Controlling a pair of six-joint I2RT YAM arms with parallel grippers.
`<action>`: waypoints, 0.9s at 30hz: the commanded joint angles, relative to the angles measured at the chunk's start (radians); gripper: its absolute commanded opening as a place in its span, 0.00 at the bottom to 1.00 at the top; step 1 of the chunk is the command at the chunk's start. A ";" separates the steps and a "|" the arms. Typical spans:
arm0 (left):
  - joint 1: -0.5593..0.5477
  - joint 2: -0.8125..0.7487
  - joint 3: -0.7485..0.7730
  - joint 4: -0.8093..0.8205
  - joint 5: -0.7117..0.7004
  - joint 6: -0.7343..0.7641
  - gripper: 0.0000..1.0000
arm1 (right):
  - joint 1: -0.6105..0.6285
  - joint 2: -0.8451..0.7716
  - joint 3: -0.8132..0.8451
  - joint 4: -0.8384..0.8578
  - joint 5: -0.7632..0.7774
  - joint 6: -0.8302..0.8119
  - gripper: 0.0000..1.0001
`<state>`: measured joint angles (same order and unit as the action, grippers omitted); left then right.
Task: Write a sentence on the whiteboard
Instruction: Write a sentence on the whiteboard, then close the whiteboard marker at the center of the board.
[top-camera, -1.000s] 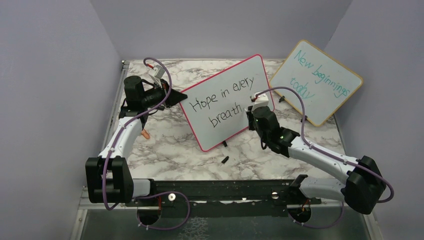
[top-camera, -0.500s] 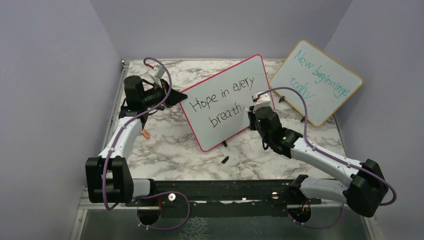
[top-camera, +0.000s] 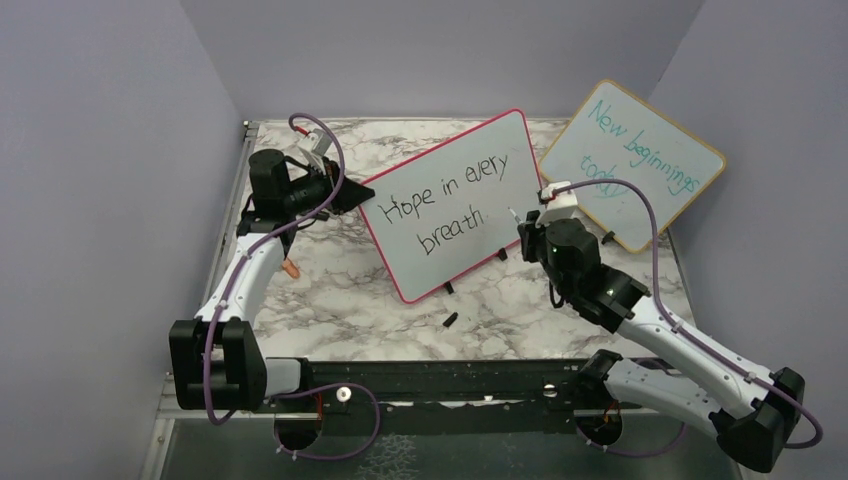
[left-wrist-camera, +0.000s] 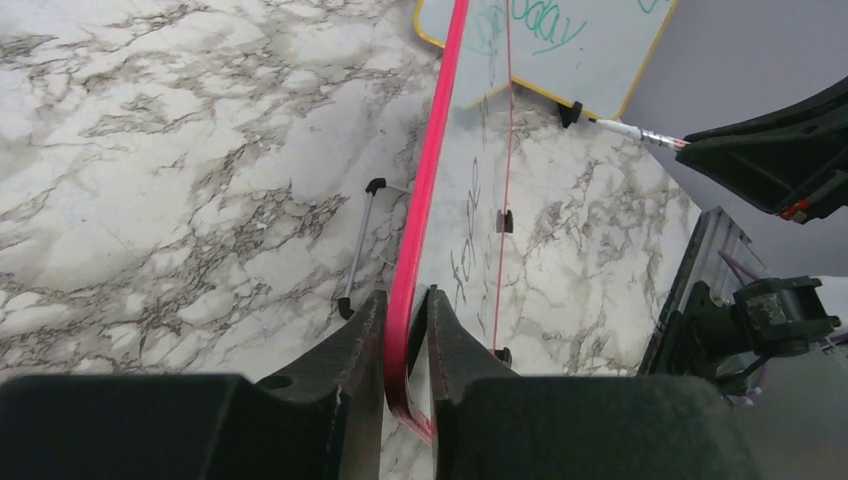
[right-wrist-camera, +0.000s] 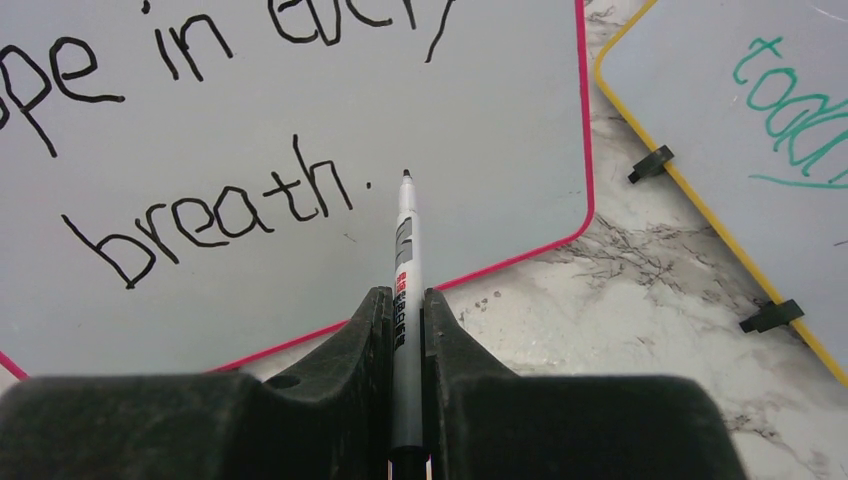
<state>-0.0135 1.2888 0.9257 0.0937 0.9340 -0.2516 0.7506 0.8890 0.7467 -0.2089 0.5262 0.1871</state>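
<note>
The whiteboard (top-camera: 455, 150), pink-framed, stands tilted on the marble table. Its sentence (top-camera: 447, 202) reads "Hope in every breath." in black on two lines, and "breath." (right-wrist-camera: 210, 215) is close up in the right wrist view. My left gripper (top-camera: 350, 196) is at the board's left corner. Its fingers close round the pink frame (left-wrist-camera: 428, 190), and the gripper (left-wrist-camera: 407, 300) holds that edge. My right gripper (right-wrist-camera: 405, 295) is shut on a grey marker (right-wrist-camera: 404, 240). The marker's tip points at the board just right of the full stop, off the surface. From above, the right gripper (top-camera: 526, 224) hangs by the board's lower right corner.
A yellow-framed board (top-camera: 640, 165) with teal writing leans at the back right, near my right arm. A small black cap (top-camera: 450, 320) lies on the table in front of the whiteboard. An orange object (top-camera: 291, 268) lies beside the left arm. Purple walls close in on three sides.
My right arm has drawn back to the right, taking the marker off the board after "breath". The left arm has stayed on the board's corner.
</note>
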 joint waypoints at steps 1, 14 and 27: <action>0.000 -0.038 0.020 -0.127 -0.143 0.084 0.24 | -0.008 -0.040 0.052 -0.080 0.048 0.008 0.01; -0.024 -0.258 -0.011 -0.282 -0.253 0.087 0.99 | -0.008 -0.159 0.081 -0.174 0.069 0.020 0.01; -0.173 -0.533 -0.171 -0.424 -0.309 -0.100 0.99 | -0.008 -0.285 0.020 -0.214 0.033 0.079 0.01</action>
<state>-0.1371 0.8246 0.8017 -0.2783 0.6785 -0.2203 0.7502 0.6319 0.7883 -0.3996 0.5667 0.2371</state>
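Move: The whiteboard stands tilted with its upper left corner between the left fingers; its middle is about 16 cm to that hand's right, some 2 cm back and 3 cm lower. The marker cap lies 15 cm to the left hand's right, 13 cm back, some 23 cm below. From the right hand, holding the marker, the whiteboard's middle is 12 cm left, 10 cm ahead, 8 cm below; the yellow-framed board is about 20 cm right, 20 cm ahead, 10 cm below. Leftward first, by about 2 cm, the left hand eases off the whiteboard's corner as its fingers open wide, then pulls back roughly 10 cm towards its base, arching up some 3 cm and sinking again. Meanwhile the right hand carries the marker farther away from the writing, up, right and back by about 4 cm each, grip unchanged. ##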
